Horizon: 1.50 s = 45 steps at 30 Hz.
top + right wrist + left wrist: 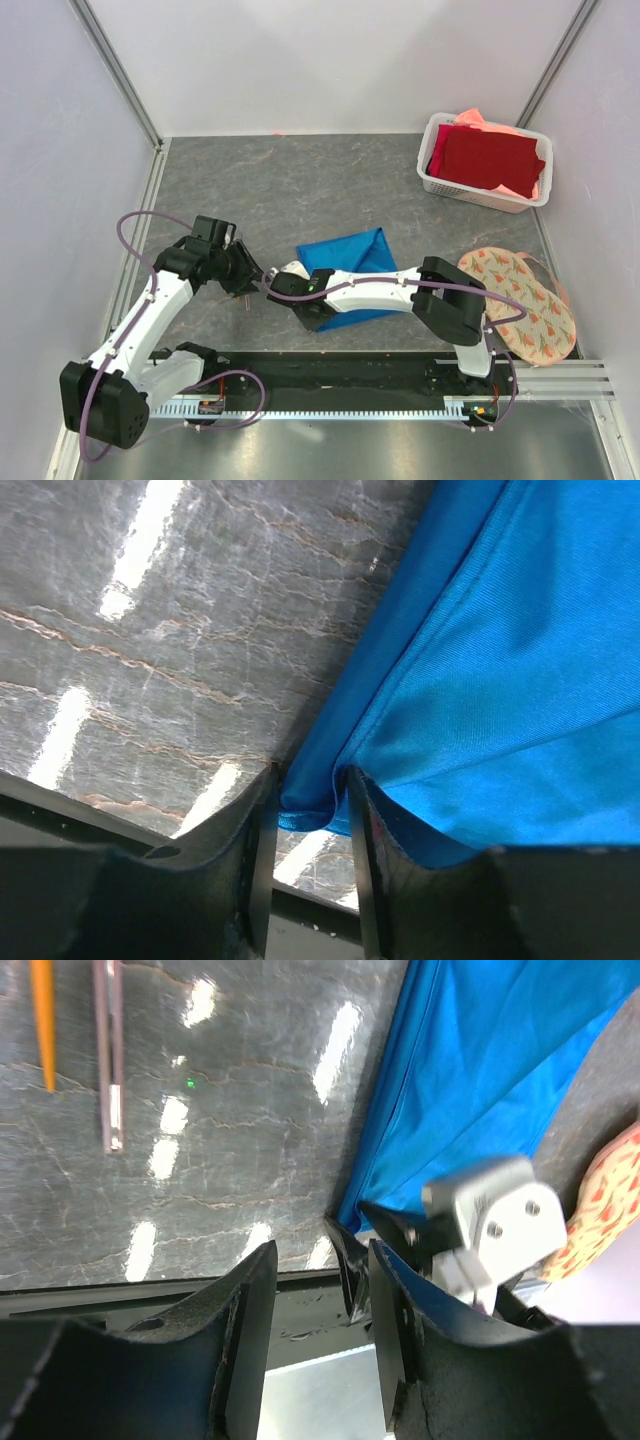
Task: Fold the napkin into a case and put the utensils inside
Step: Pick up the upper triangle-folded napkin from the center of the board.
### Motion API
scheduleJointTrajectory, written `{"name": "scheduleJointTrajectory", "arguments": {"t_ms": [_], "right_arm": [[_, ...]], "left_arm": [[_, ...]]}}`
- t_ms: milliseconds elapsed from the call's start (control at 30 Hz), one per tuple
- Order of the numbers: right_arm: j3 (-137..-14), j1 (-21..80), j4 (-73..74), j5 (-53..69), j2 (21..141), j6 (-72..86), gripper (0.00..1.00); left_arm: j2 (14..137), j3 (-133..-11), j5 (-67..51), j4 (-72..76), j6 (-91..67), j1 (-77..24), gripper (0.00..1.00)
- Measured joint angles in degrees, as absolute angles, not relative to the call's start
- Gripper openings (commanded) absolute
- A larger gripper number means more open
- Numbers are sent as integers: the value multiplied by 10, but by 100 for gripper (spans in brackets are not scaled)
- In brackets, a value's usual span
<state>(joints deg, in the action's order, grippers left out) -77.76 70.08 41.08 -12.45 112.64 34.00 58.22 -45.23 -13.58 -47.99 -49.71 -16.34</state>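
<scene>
The bright blue napkin lies folded on the table, ahead of the arm bases. My right gripper reaches left across it to its left corner. In the right wrist view the jaws of that gripper stand open around the napkin's rolled edge, with cloth between them and beneath the right finger. My left gripper hovers just left of that corner, open and empty. Two thin utensils lie on the table, an orange stick and a pinkish one. The napkin is not in a case shape.
A white basket at the back right holds a dark red cloth over a salmon-pink one. A round floral mat lies at the right by the right arm's base. White walls close in the left, back and right sides.
</scene>
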Motion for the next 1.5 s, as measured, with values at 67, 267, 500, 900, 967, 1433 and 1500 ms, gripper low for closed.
{"name": "scheduleJointTrajectory", "arguments": {"t_ms": [67, 267, 500, 900, 967, 1433, 1500], "right_arm": [[-771, 708, 402, -136, 1124, 346, 20], [-760, 721, 387, -165, 1119, 349, 0], [-749, 717, 375, -158, 1106, 339, 0], [-720, 645, 383, -55, 986, 310, 0], [-717, 640, 378, -41, 976, 307, 0], [-685, 612, 367, 16, 974, 306, 0], [-685, 612, 366, 18, 974, 306, 0]], "left_arm": [[581, -452, -136, -480, -497, -149, 49], [585, -452, -144, -478, -496, -107, 49], [619, -452, -181, -463, -484, -83, 55], [730, -426, -298, -330, -486, -99, 89], [758, -431, -304, -315, -488, -111, 90], [874, -478, -305, -284, -501, -138, 87], [891, -486, -303, -284, -502, -144, 85]]}}
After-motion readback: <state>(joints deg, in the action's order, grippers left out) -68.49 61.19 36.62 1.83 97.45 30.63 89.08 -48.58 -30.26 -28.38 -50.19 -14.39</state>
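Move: The napkin's near-left corner lies right between the right hand's half-open fingertips, at most a centimetre below. Its far-left corner, where the left hand is heading, is roughly 9 cm ahead of the left hand, 10 cm to its right and 11 cm below. From the left hand, the utensils lie some 3 cm ahead and 3 cm to the left at table height, and the napkin's near-left corner about 6 cm back and 14 cm to the right. The right fingers shut on the napkin's near-left corner, pinching it, then lift it about 5 cm with a small drift right and a tilt of some 15 degrees. Meanwhile the left hand edges briefly left, then sweeps some 7 cm right while going forward and down about 6 cm each, towards the far-left corner, fingers spreading nearly wide and swinging to point more to the right. ##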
